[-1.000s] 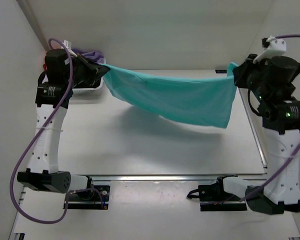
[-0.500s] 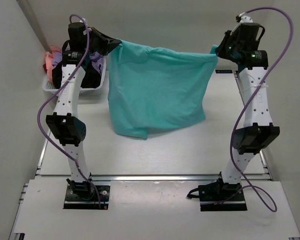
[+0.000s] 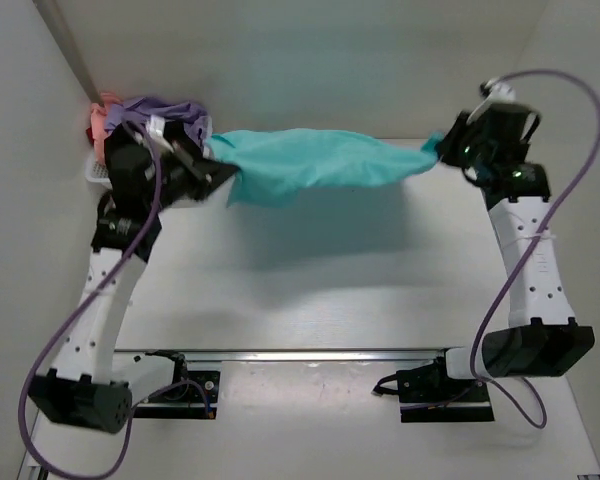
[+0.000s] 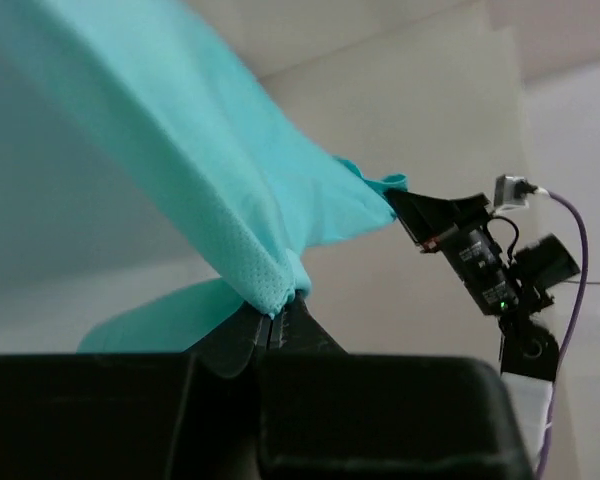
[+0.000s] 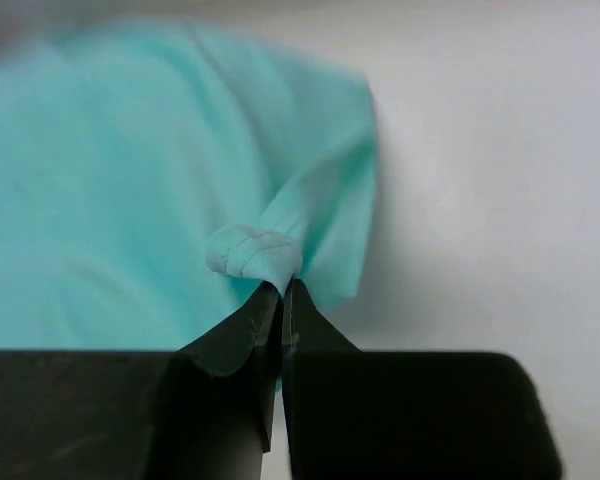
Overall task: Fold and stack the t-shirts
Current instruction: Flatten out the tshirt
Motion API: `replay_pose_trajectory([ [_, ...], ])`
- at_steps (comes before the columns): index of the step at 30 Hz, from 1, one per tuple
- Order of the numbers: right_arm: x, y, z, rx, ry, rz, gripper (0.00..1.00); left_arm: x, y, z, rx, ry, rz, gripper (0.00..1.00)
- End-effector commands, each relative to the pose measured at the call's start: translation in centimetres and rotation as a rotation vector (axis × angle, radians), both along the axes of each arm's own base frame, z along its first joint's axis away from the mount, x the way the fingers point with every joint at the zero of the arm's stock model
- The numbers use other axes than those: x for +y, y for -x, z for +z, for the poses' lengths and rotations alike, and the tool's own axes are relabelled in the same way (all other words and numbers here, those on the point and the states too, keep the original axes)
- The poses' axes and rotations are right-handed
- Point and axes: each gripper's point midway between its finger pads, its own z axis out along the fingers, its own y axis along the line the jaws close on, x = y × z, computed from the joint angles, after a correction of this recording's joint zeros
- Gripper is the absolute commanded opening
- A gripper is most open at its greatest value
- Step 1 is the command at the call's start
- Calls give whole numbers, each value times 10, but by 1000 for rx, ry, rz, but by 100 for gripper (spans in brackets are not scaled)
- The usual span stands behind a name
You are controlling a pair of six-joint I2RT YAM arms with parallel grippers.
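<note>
A teal t-shirt hangs stretched in the air above the table, held at both ends. My left gripper is shut on its left corner; in the left wrist view the cloth rises out of the pinched jaws of the left gripper. My right gripper is shut on the right corner, and the right wrist view shows a bunched fold of teal t-shirt clamped by the right gripper. More t-shirts, lavender and pink, lie heaped at the back left.
A white mesh basket stands at the back left corner, partly hidden by the left arm. White walls close in the table at the back and sides. The shirt's shadow falls on the table beneath it.
Half a second ago both arms held the shirt high so it hung down as a flat sheet. Both arms have since swung down and the shirt is now pulled into a narrow horizontal band.
</note>
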Motion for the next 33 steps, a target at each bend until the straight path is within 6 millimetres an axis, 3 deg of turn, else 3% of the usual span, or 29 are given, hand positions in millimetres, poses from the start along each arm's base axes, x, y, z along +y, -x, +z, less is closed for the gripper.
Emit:
replay_pose_trajectory([
  [1,1,32,-112,263,36,-10,0,5,28,-118,250,-76,20,0],
  [2,4,45,-147,338,19,5,0,11,46,-156,326,-99,25,0],
  [4,10,78,-192,430,-5,19,0,19,76,-223,458,-125,19,0],
  [5,10,87,-195,430,-9,25,0,21,85,-234,469,-128,16,16],
  [6,15,100,-216,478,-24,42,3,21,98,-258,503,-121,-11,20],
  [7,20,113,-235,529,-45,62,13,23,111,-283,565,-125,-17,20],
  [8,23,122,-240,549,-51,67,24,23,120,-296,595,-121,-21,21],
  [11,22,149,-265,656,-55,34,38,20,127,-295,582,-154,-42,33],
  [13,16,165,-280,718,-57,1,39,25,135,-303,613,-203,-46,35],
  [18,-5,188,-294,811,-44,-138,43,30,153,-323,691,-260,-76,39],
  [21,-17,192,-296,837,-26,-197,43,36,168,-339,755,-341,-80,39],
  [24,-19,188,-306,844,-28,-193,41,35,166,-344,744,-356,-81,39],
  [28,-16,174,-313,843,-35,-190,40,27,131,-343,709,-345,-50,37],
  [32,-15,151,-314,817,-21,-182,41,-5,57,-303,570,-437,-84,33],
  [33,-15,144,-311,802,-23,-184,41,-7,45,-301,556,-458,-72,32],
])
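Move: Back and below lies the bare middle of the table where the t-shirt goes down: about 13 cm back, 18 to the right and 38 below the left hand, and some 21 cm back, 17 to the left and 37 below the right. The table's near edge runs about 27 cm straight back of the left hand and 35 straight back of the right. The laundry basket stands roughly 13 cm ahead, 28 left and 34 below the left hand. Swinging down fast and back together, both hands lay the stretched t-shirt towards the near part of the table, dropping some 30 cm while drawing back about 15, fingertips tipping down by around 45 degrees. Low down, both grippers open part-way and let go of its corners. They then creep a little farther back and down, the left easing forward a couple of centimetres last. ##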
